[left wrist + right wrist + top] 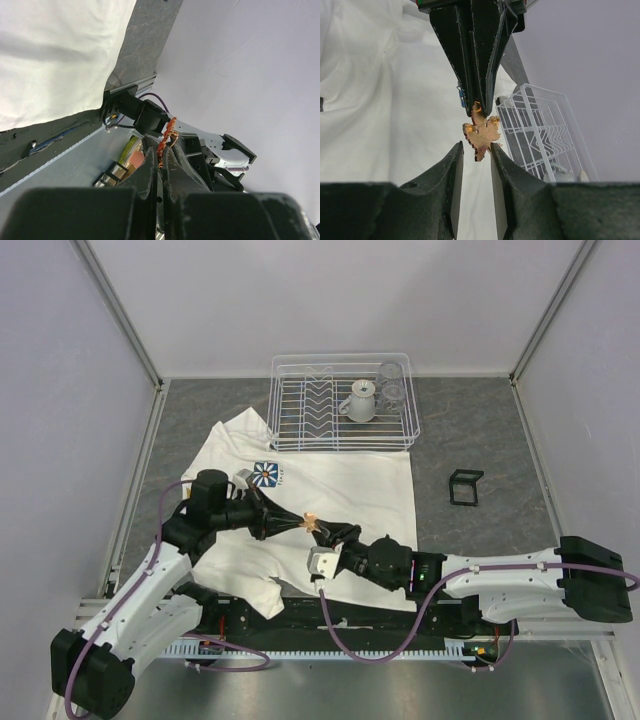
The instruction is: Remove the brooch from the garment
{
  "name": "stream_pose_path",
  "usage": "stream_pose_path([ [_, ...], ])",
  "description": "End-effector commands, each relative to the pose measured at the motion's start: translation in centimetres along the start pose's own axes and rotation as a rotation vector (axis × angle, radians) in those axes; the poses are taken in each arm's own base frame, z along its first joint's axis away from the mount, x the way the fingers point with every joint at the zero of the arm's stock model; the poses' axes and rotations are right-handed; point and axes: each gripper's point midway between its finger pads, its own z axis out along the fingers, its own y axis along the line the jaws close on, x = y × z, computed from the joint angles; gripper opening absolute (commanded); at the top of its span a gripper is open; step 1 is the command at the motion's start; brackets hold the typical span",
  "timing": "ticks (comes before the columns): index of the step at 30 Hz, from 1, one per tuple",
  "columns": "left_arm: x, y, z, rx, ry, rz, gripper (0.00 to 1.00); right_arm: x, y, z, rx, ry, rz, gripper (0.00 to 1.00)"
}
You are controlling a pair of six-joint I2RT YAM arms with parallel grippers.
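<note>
The brooch [312, 523], a small orange-red leaf shape, hangs in the air above the white garment [340, 485], not touching the cloth. My left gripper [303, 523] is shut on its upper end, and the leaf [167, 135] sticks out past that gripper's tips [160, 155]. In the right wrist view the leaf [481, 134] hangs from the left arm's black fingers [475, 60]. My right gripper [476, 146] faces them with its jaws narrowly apart around the leaf's lower tip. The right finger is at its edge and a gap shows on the left. The garment [380, 100] lies spread below.
A white wire dish rack [342, 400] stands at the back with a white cup [360, 400] and a clear glass [392, 388] in it. A small black frame [465, 487] sits on the grey table right of the shirt. The shirt's blue daisy logo [266, 475] lies behind the left arm.
</note>
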Motion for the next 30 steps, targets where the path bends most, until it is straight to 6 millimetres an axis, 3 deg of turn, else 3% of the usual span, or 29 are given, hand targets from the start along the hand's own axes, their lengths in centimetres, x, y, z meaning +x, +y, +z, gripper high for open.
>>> stream_pose_path([
  [1,1.1,-1.0,-0.6,0.030,0.049,-0.049,0.02,-1.7,-1.2,0.6,0.051,-0.032,-0.028,0.33],
  [5,1.1,-1.0,-0.6,0.031,0.049,-0.061,0.02,-2.0,-1.7,0.6,0.080,-0.042,-0.031,0.24],
  [12,0.9,-0.7,-0.5,0.022,0.044,-0.092,0.02,-2.6,-2.1,0.4,0.103,-0.047,-0.028,0.19],
  [15,0.9,-1.1,-0.5,0.041,0.045,-0.085,0.02,-2.7,-2.1,0.4,0.101,-0.045,-0.026,0.10],
  [16,0.9,-1.1,-0.4,0.049,0.046,-0.090,0.02,-2.6,-2.0,0.6,0.089,-0.023,-0.026,0.00],
  [17,0.9,-1.3,-0.4,0.064,0.050,-0.085,0.02,-2.6,-2.0,0.7,0.087,-0.012,0.003,0.00],
  [20,0.7,-1.5,-0.3,0.096,0.044,-0.080,0.22,-2.4,-1.9,1.1,0.084,0.022,0.033,0.00],
  [21,0.7,-1.5,-0.3,0.099,0.040,-0.065,0.37,-2.1,-2.2,1.0,0.102,0.035,0.080,0.00],
  [23,0.6,-1.8,-0.5,0.115,0.027,-0.038,0.53,-1.1,-2.4,0.8,0.110,0.077,0.119,0.00],
  [24,0.4,-1.9,-0.6,0.124,0.016,-0.001,0.70,-0.2,-2.6,0.8,0.124,0.101,0.171,0.00],
  [26,0.0,-2.4,-0.9,0.146,-0.012,0.065,0.89,1.5,-2.8,0.4,0.112,0.145,0.252,0.00],
  [27,-0.4,-2.7,-1.1,0.158,-0.033,0.138,0.96,3.7,-4.4,0.3,0.144,0.192,0.313,0.00],
  [28,-0.4,-3.3,-1.4,0.181,-0.043,0.200,0.96,4.4,-3.6,0.1,0.091,0.196,0.440,0.00],
  [29,-0.6,-3.5,-1.4,0.181,-0.058,0.247,0.97,5.6,-4.1,-0.3,0.099,0.215,0.498,0.00],
  [30,-0.5,-4.4,-1.8,0.197,-0.072,0.359,0.98,8.1,-5.2,-1.0,0.138,0.256,0.569,0.00],
])
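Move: The brooch is pinched in the left fingertips, its middle some 2 cm right of that hand's point, 1 cm ahead and 1 cm lower. From the right hand, part-open around its free end, it lies about 2 cm left and 1 cm ahead, level. The blue flower patch on the garment lies about 13 cm ahead of the right hand, 12 cm left and 18 cm below; the dish rack is roughly 28 cm ahead, 5 cm right and 14 cm lower. The brooch changes hands in the air: the right hand stays almost in place, shuts its part-open fingers and pinches the brooch, after which the left fingers spread wide and let go, that hand staying within about a centimetre. The right hand then draws the brooch away, about 5 cm forward and to its right, sinking slightly and swinging clockwise some 15 degrees. ##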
